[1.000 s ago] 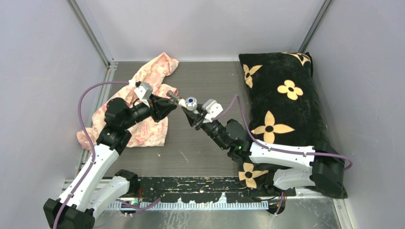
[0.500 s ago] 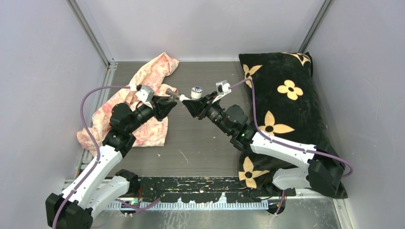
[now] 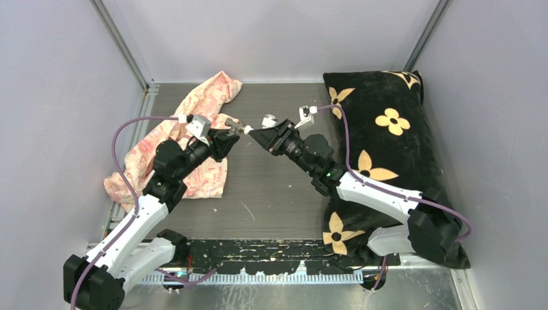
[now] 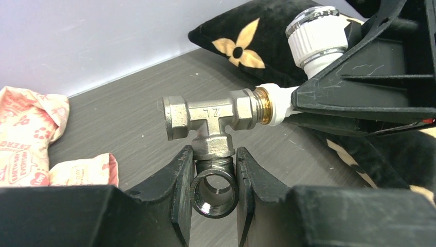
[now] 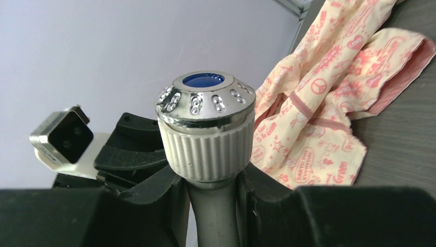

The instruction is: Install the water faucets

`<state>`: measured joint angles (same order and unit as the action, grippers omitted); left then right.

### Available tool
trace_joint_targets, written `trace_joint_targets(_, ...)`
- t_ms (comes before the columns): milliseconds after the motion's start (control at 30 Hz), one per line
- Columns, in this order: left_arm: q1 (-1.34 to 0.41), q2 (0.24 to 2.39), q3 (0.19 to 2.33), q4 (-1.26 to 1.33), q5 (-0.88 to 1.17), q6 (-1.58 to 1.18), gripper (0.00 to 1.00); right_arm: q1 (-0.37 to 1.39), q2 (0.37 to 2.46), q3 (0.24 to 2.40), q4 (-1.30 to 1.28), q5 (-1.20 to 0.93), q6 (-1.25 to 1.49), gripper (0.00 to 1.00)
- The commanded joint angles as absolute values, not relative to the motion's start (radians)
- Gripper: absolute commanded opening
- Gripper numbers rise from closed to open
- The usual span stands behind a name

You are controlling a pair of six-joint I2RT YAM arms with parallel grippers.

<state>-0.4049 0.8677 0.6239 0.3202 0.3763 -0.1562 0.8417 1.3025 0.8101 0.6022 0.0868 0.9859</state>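
The water faucets meet in mid-air above the table's middle. My left gripper (image 4: pixel 213 154) is shut on the lower stem of a silver metal T-shaped fitting (image 4: pixel 208 116). The brass threaded tip (image 4: pixel 263 105) of the white plastic tap sits in the fitting's right-hand port. My right gripper (image 5: pixel 208 180) is shut on the tap's white stem, just under its ribbed knob (image 5: pixel 205 123) with the blue centre. In the top view the left gripper (image 3: pixel 226 137) and right gripper (image 3: pixel 262 137) face each other, with the fitting (image 3: pixel 237 129) between them.
A pink patterned cloth (image 3: pixel 210 97) lies at the back left, partly under the left arm. A black pillow with tan flowers (image 3: pixel 388 129) runs along the right side. Grey walls close in the table on three sides.
The right wrist has rolled, turning the tap so its knob swung from facing up toward the back wall. Both grippers shifted slightly toward the back and kept their grips.
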Motion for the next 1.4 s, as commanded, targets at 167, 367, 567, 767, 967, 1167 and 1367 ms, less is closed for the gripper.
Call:
trace_joint_targets(167, -0.444, 0.897, 0.604, 0.486, 0.327, -0.073, 0.0, 0.703, 1.381, 0.987, 0.5, -0.075, 1.386, 0.01)
trace_joint_targets(367, -0.453, 0.946, 0.573, 0.604, 0.256, -0.053, 0.0, 0.671, 1.442, 1.011, 0.5, -0.177, 1.601, 0.01)
trace_joint_targets(567, -0.454, 0.964, 0.546, 0.65, 0.216, -0.038, 0.0, 0.651, 1.499, 1.047, 0.447, -0.264, 1.792, 0.01)
trace_joint_targets(767, -0.454, 0.947, 0.562, 0.595, 0.188, -0.032, 0.0, 0.637, 1.516, 1.038, 0.474, -0.294, 1.834, 0.29)
trace_joint_targets(967, -0.454, 0.941, 0.566, 0.58, 0.144, -0.049, 0.0, 0.629, 1.518, 1.021, 0.469, -0.323, 1.812, 0.67)
trace_joint_targets(1167, -0.454, 0.95, 0.574, 0.575, 0.12, -0.079, 0.0, 0.624, 1.523, 1.012, 0.465, -0.364, 1.792, 0.76)
trace_joint_targets(1367, -0.453, 0.964, 0.619, 0.524, 0.03, -0.142, 0.0, 0.613, 1.517, 1.014, 0.363, -0.419, 1.72, 0.86)
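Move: The nickel tee that the white faucet is being screwed onto sits about 6 cm left of the right hand and 2 cm ahead, level with it; the faucet's blue-topped knob stands roughly 3 cm ahead and 3 cm right of that hand, a little above. The left hand pinches the tee's branch, its body about 2 cm ahead; from the left hand the faucet is some 8 cm right and 1 cm ahead, the pink cloth about 16 cm left, 3 cm back and 25 cm below. The white faucet, already started on the tee's thread, is rolled about 45 degrees clockwise, looking along the right fingers, by the right hand while both hands travel together about 4 cm forward and then some 3 cm down. The right hand then all but stops and opens wide to let go around the faucet; the left keeps its pinch on the tee and swings slightly counter-clockwise. ##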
